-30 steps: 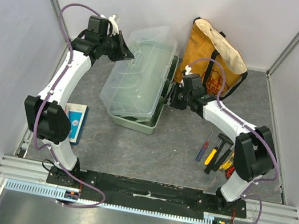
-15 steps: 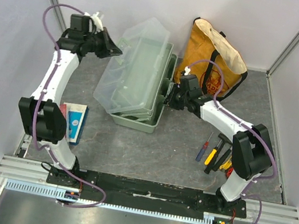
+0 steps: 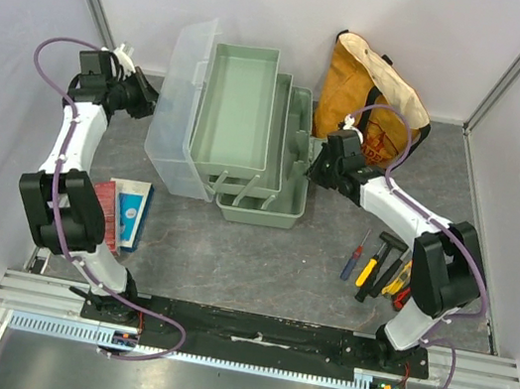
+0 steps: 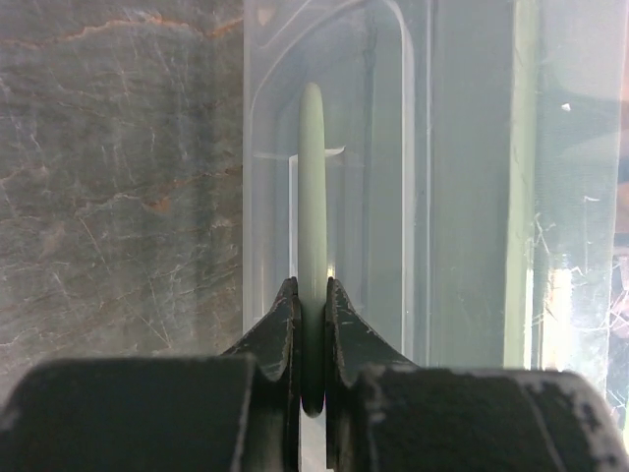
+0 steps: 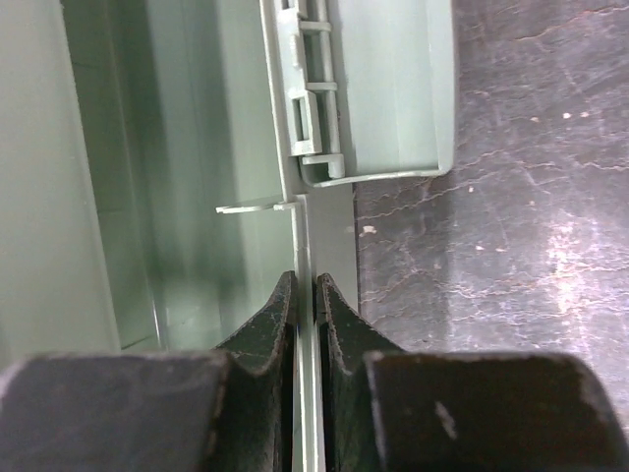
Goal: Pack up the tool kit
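Observation:
The sage-green toolbox (image 3: 259, 213) stands open at the middle back, its trays (image 3: 238, 100) fanned out in steps. Its clear lid (image 3: 174, 119) is swung over to the left. My left gripper (image 3: 144, 99) is at the lid's outer side, shut on the pale green handle (image 4: 313, 177), which runs straight up between the jaws of that gripper (image 4: 312, 287). My right gripper (image 3: 318, 164) is shut on the thin right wall (image 5: 304, 236) of the box base, one finger inside and one outside (image 5: 305, 280). Small hand tools (image 3: 378, 266) lie on the floor at the right.
A mustard-yellow tote bag (image 3: 372, 103) leans at the back right, just behind my right arm. Flat red and blue packets (image 3: 121, 212) lie by the left arm's base. Grey walls close in on both sides and the back.
The left gripper has carried the handle leftwards, swinging the clear lid over and fanning the trays open. The right gripper has closed on the box's right wall.

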You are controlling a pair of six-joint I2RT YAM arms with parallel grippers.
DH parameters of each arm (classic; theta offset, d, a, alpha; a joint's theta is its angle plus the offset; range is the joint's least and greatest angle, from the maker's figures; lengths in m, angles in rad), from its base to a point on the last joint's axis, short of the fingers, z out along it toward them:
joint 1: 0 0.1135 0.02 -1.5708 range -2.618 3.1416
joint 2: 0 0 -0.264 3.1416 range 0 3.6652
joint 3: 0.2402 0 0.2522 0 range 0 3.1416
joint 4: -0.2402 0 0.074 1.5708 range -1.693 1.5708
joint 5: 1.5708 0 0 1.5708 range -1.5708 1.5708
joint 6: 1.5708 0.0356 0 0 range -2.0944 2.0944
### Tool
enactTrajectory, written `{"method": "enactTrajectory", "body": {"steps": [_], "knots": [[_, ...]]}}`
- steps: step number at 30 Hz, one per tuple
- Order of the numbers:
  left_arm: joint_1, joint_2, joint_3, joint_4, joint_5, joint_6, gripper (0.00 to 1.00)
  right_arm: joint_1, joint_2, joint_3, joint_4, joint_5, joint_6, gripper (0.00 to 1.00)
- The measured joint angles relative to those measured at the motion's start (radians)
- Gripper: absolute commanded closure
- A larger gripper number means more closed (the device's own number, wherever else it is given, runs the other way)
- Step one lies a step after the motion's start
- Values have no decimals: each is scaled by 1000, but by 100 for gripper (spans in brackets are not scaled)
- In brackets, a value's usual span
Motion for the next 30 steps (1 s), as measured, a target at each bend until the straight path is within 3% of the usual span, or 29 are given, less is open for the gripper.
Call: {"method": "enactTrajectory", "body": {"steps": [8,17,30], "knots": [[14,13,-48,66,61,-5,89,-11,-12,-13,0,14,-3,100],[29,85,-84,128,34,2,50,-18,-24,-27,5,15,3,99],[24,134,-208,194,-35,25,36,-26,-31,-41,21,-19,-6,94]]}}
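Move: The left fingers are shut on the handle of the toolbox lid, so that lies at the hand point; the raised upper tray is about 18 cm to the right, level forward and some 5 cm lower, and the blue book some 17 cm back and 22 cm below. The right fingers grip the toolbox's right rim; from them the orange bag stands about 12 cm ahead and 9 cm right, the screwdriver 15 cm back and 12 cm right, 9 cm lower. Still gripping the lid handle, the left hand eases down a centimetre or two, then opens its fingers well apart and lets the handle out from between them while sinking on, about 11 cm in all, down the lid's outer side and tipping slightly downwards. The right hand keeps its pinch on the toolbox's right rim, shifting only about 1 cm to the right. ##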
